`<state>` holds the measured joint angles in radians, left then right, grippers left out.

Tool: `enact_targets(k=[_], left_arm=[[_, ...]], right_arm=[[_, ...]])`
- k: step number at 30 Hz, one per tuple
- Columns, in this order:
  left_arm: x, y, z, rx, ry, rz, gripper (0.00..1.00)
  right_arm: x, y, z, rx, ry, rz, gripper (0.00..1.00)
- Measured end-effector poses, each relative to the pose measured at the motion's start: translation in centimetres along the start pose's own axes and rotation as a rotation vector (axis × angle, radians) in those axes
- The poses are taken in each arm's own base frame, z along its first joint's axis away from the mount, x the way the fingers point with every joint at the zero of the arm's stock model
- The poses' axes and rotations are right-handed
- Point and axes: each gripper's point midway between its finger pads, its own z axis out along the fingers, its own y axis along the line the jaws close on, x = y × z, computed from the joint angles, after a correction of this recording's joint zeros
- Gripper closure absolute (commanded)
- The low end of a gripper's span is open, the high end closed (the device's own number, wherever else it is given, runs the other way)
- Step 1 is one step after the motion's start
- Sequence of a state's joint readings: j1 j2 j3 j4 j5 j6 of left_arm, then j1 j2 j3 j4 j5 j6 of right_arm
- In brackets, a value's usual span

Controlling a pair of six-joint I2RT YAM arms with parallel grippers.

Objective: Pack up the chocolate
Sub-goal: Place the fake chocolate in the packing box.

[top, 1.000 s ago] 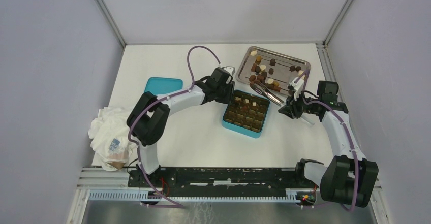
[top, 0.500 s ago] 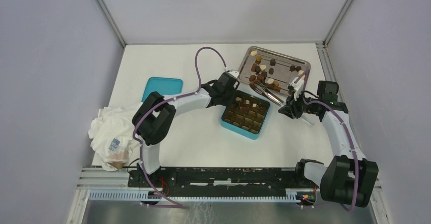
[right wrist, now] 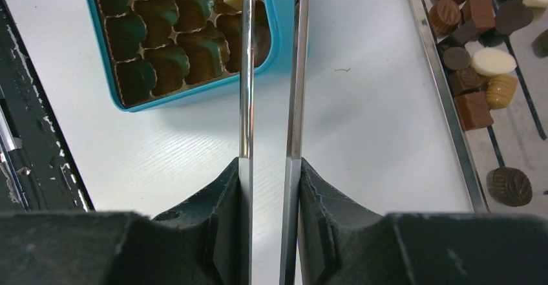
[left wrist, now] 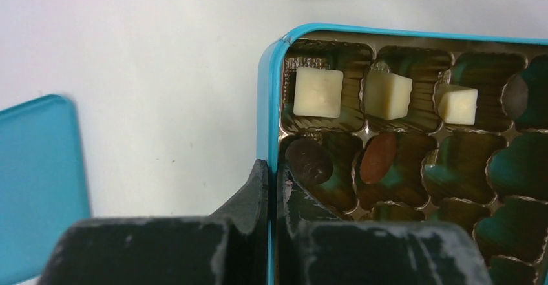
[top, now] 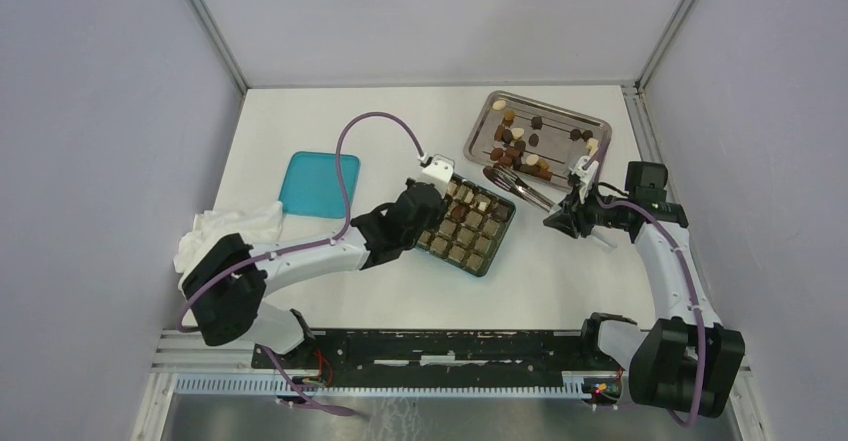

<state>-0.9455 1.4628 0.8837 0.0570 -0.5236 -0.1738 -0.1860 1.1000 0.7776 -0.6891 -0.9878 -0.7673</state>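
The teal box with its brown gridded insert is held tilted up mid-table, turned at an angle. My left gripper is shut on the box's left wall, one finger outside and one inside. Chocolate in the box shows as three white squares, a dark round and a brown oval. More chocolate lies loose on the metal tray. My right gripper is shut on the long metal tweezers, whose tips hold a brown chocolate between box and tray.
The teal lid lies flat left of the box. A crumpled white cloth sits at the table's left edge, partly under the left arm. The tray's rim runs close to the right of the tweezers.
My left gripper has closed on the box wall and tilted the box up, turning it. The left arm has risen. The right arm has barely moved.
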Motion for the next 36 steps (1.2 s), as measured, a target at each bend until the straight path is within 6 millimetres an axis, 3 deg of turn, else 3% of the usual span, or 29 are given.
enact_targets(k=[10,17,23,25,30,36], left_arm=[[0.7,0.9,0.0,-0.053,0.021,0.014,0.98],[2.3,-0.7,3.9,0.007,0.178,-0.093,0.98],[5.1,-1.1,6.7,0.036,0.322,-0.164,0.97],[5.9,-1.3,7.0,0.044,0.357,-0.178,0.94],[6.1,-2.0,7.1,0.075,0.383,-0.204,0.68],[5.7,-2.2,6.8,0.089,0.384,-0.221,0.58]], right_arm=[[-2.3,1.2,-1.0,-0.021,-0.049,-0.099,1.0],[-0.7,0.8,-1.3,0.005,0.029,-0.121,1.0],[1.6,0.1,-1.7,0.038,0.144,-0.138,1.0],[2.3,-0.1,-1.6,0.039,0.184,-0.14,1.0],[3.3,0.3,-0.8,0.011,0.259,-0.165,1.0],[4.3,0.7,-0.2,-0.004,0.316,-0.174,1.0]])
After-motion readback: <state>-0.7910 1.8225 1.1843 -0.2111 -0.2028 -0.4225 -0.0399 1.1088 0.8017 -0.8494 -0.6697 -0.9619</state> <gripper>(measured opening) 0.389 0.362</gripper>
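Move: The left hand grips the box's left rim near its far corner, the raised box's middle some 6 cm back, 6 to the right and 5 below. The chocolate in the tongs is 12 cm right of this hand and 5 ahead, the tray's middle 23 right and 14 ahead. From the right hand, holding the tongs, the box's middle is about 23 cm left, 3 back and 8 lower, the tray's 6 left and 17 ahead. Down by about 9 cm, after a brief hitch to the left, the left hand lowers the box to the table, easing forward and right as its wrist tips down some 25 degrees, then opens off the rim. The right hand, keeping its grip on the tongs, rises slightly, then sinks and draws back a little, swinging the tong heads down over the box's far cells. ##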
